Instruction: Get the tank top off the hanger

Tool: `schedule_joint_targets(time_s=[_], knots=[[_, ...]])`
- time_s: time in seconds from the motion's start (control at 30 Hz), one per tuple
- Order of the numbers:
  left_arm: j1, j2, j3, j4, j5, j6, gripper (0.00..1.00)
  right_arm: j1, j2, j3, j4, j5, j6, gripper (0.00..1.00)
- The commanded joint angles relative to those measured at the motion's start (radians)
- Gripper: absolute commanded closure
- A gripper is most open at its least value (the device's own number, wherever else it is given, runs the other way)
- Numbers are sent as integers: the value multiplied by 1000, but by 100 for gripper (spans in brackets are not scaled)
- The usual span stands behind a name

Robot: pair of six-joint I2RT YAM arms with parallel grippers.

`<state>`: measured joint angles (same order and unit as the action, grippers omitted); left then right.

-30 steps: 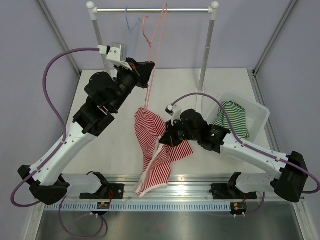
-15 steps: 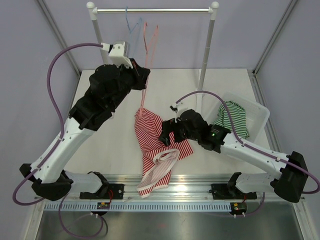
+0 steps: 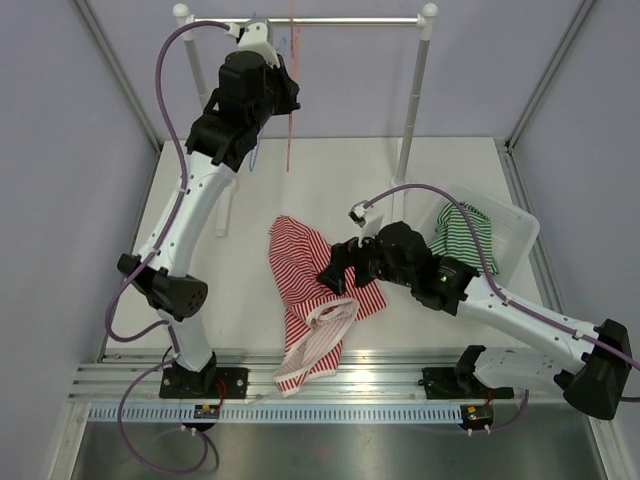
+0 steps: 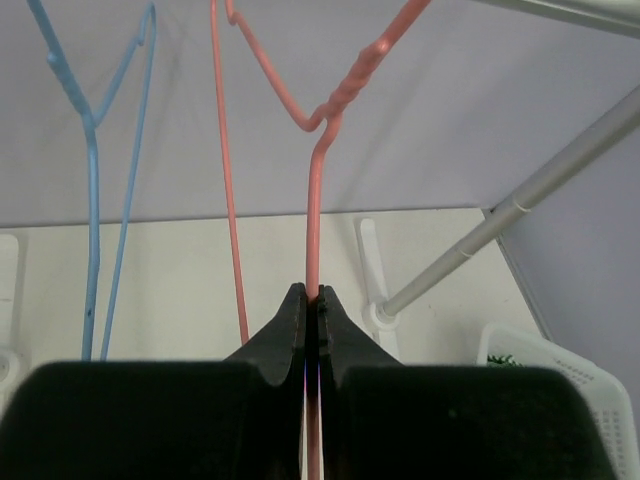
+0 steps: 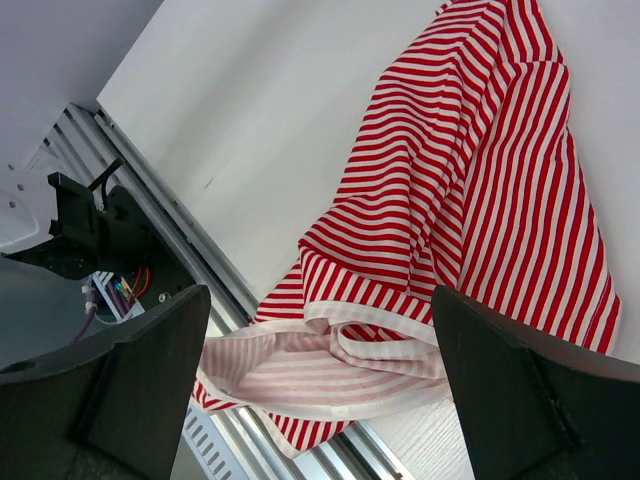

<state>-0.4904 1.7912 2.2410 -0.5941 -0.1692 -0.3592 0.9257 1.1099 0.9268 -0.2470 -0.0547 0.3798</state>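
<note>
The red-and-white striped tank top lies crumpled on the table, its hem hanging over the front rail. The bare pink wire hanger is held high near the rack rail. My left gripper is shut on it; the left wrist view shows the fingers pinching the hanger's straight wire. My right gripper hovers just above the tank top with its jaws wide open and nothing between them.
A blue hanger hangs on the rack rail left of the pink one. The rack's right post stands behind my right arm. A white basket at right holds a green striped garment.
My left arm has lifted the pink hanger up to the rail, free of the tank top. My right gripper has opened and let go of the tank top, which has settled onto the table.
</note>
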Motion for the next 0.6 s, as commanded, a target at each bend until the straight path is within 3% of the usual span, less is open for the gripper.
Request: schedule_joint_targets(time_s=[0.0,0.3,0.33,0.37,0.43,0.47,0.57], knots=[[39,56,115,65,85,23,100,1,11,-25,66,-69,-28,0],[105,122,120,91,158,-26,100,2,180,-22,46,-34,-50,1],[107,119,112,82,161,-30,95,12,201,1,32,5,-61,0],[107,114,105,80,163,-32,74,16,249,16,19,38,-65,0],[107,79,59,89,165,-38,61,28,307,71,-41,129,-81,0],[107,64,40,99,163,-40,50,28,368,90,-60,145,-84,1],[107,7,-6,105,163,-43,39,32,488,158,-101,138,-97,1]])
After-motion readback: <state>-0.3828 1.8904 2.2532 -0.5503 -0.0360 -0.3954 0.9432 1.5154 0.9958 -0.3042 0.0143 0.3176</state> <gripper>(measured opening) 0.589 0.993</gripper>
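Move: The left gripper grips one arm of the pink hanger; the spot on the rail for its hook is roughly 5 cm ahead and 18 above, with the blue hanger some 4 cm ahead, 7 left and 5 higher. Under the open right gripper lies the red-striped tank top, its middle about level fore and aft, 3 cm left and 20 below; the basket is about 14 cm ahead, 33 right and 19 below. Bring the left gripper about 5 cm forward and some 3 cm down to set the pink hanger's hook over the rail, then spread the fingers to let go of its arm. Meanwhile sink the right gripper roughly 13 cm towards the red-striped tank top, slipping slightly forward late on, fingers kept wide and tipped about 20 degrees farther down. ##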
